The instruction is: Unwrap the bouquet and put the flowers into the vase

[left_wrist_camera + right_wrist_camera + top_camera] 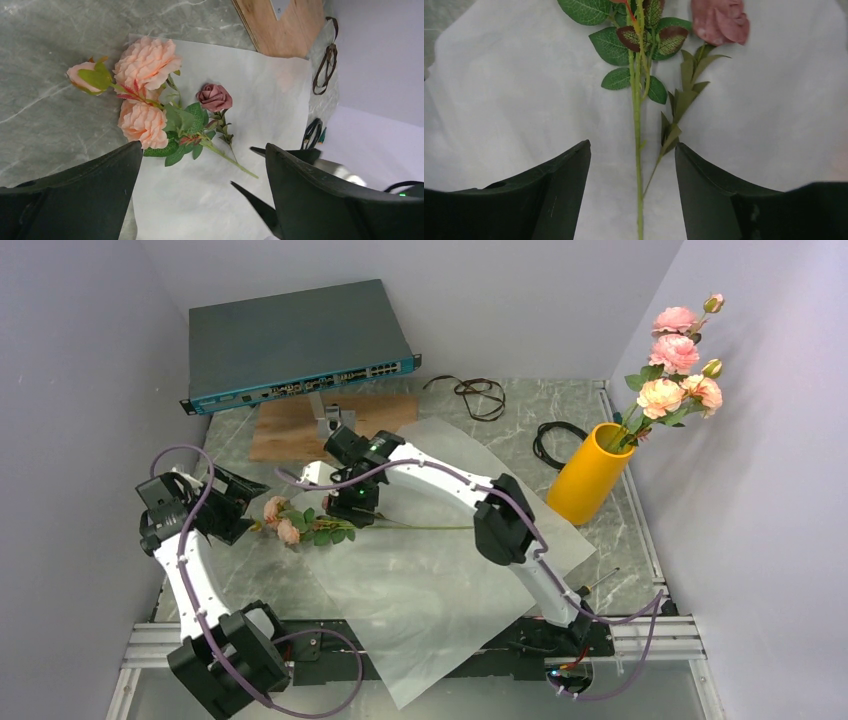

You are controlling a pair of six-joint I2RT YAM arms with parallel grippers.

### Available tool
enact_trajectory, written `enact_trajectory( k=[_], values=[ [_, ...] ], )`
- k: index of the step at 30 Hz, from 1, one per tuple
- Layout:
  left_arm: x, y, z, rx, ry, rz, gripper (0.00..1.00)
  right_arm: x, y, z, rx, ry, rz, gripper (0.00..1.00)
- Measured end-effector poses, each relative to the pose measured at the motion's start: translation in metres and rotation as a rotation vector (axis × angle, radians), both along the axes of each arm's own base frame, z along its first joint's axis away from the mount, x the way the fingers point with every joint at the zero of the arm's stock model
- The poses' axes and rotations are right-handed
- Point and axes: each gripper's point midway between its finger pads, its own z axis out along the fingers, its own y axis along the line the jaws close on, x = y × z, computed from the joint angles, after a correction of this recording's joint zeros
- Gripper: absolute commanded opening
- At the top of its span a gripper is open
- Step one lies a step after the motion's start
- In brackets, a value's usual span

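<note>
The yellow-orange vase (590,472) stands at the right with several pink and peach roses (678,370) in it. The bouquet's white paper (440,590) lies spread flat. One spray of flowers (300,525) lies on its left part: two peach roses (146,62), a bud (82,75) and a mauve rose (214,96). My right gripper (632,145) is low over the paper and open. The spray's green stem (637,165) runs between its fingers, touching neither. My left gripper (204,147) hovers open just left of the blooms, holding nothing.
A network switch (295,345) sits on a wooden board (290,430) at the back. Brown ribbon (478,395) and a black cable (555,440) lie on the marble behind the paper. Walls close in on both sides.
</note>
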Motion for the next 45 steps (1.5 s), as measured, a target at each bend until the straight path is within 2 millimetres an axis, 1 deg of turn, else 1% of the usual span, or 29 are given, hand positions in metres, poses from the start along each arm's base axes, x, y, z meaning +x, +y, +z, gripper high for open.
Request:
enact_trajectory(
  k=[2,4,6,12,16,22,26,29,32,38,39,42,45],
  values=[
    [0.001,0.002,-0.005,-0.024,0.024,0.017,0.99,-0.002,0.002,-0.015,-0.036,0.012,0.008,0.64],
    [0.002,0.003,-0.008,-0.043,0.043,0.025,0.99,-0.001,0.005,-0.027,-0.060,0.015,0.013,0.62],
    [0.004,0.004,-0.010,-0.053,0.057,0.029,0.99,0.000,0.009,-0.033,-0.067,0.014,0.017,0.60],
    [0.010,0.009,-0.008,-0.053,0.065,0.037,0.98,-0.003,0.014,-0.038,-0.070,0.010,0.031,0.53],
    [0.011,0.011,-0.008,-0.049,0.067,0.039,0.98,-0.005,0.022,-0.041,-0.057,-0.001,0.044,0.50],
    [0.013,0.013,-0.004,-0.039,0.059,0.038,0.98,-0.005,0.032,-0.055,-0.050,-0.002,0.055,0.48],
    [0.013,0.013,-0.004,-0.041,0.063,0.037,0.98,-0.005,0.033,-0.071,-0.068,0.007,0.057,0.41],
    [0.012,0.012,-0.006,-0.046,0.069,0.036,0.97,-0.005,0.033,-0.078,-0.077,0.008,0.057,0.34],
    [0.013,0.013,-0.008,-0.048,0.076,0.034,0.97,-0.005,0.032,-0.080,-0.080,0.004,0.061,0.26],
    [0.013,0.013,-0.012,-0.061,0.091,0.029,0.97,-0.004,0.031,-0.080,-0.064,-0.015,0.061,0.02],
    [0.014,0.012,-0.013,-0.066,0.092,0.027,0.97,-0.005,0.031,-0.079,-0.063,-0.015,0.060,0.00],
    [0.014,0.012,-0.015,-0.074,0.100,0.024,0.97,-0.007,0.031,-0.071,-0.046,-0.018,0.055,0.00],
    [0.017,0.013,-0.013,-0.077,0.097,0.018,0.96,-0.006,0.037,-0.054,-0.001,-0.032,0.047,0.00]
  ],
)
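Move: The right gripper hangs open above the peach peony stem. Its bare part just below the leaves lies about 3 cm to the left, level fore and aft, and some 8 cm below. The peony heads are about 15 cm left and 1 cm ahead, and the mauve rose some 6 cm left and 4 cm ahead. From the left gripper, that stem part is about 19 cm to the right, level with it, 14 cm below. Lower the right gripper about 8 cm onto the paper, easing some 3 cm left towards the leaves as it sinks and narrowing the fingers on the way. At the bottom, shut them to pinch the peony stem just below its lowest leaves, passing the mauve rose by, then start straight up by 2 to 3 cm with the stem held. ##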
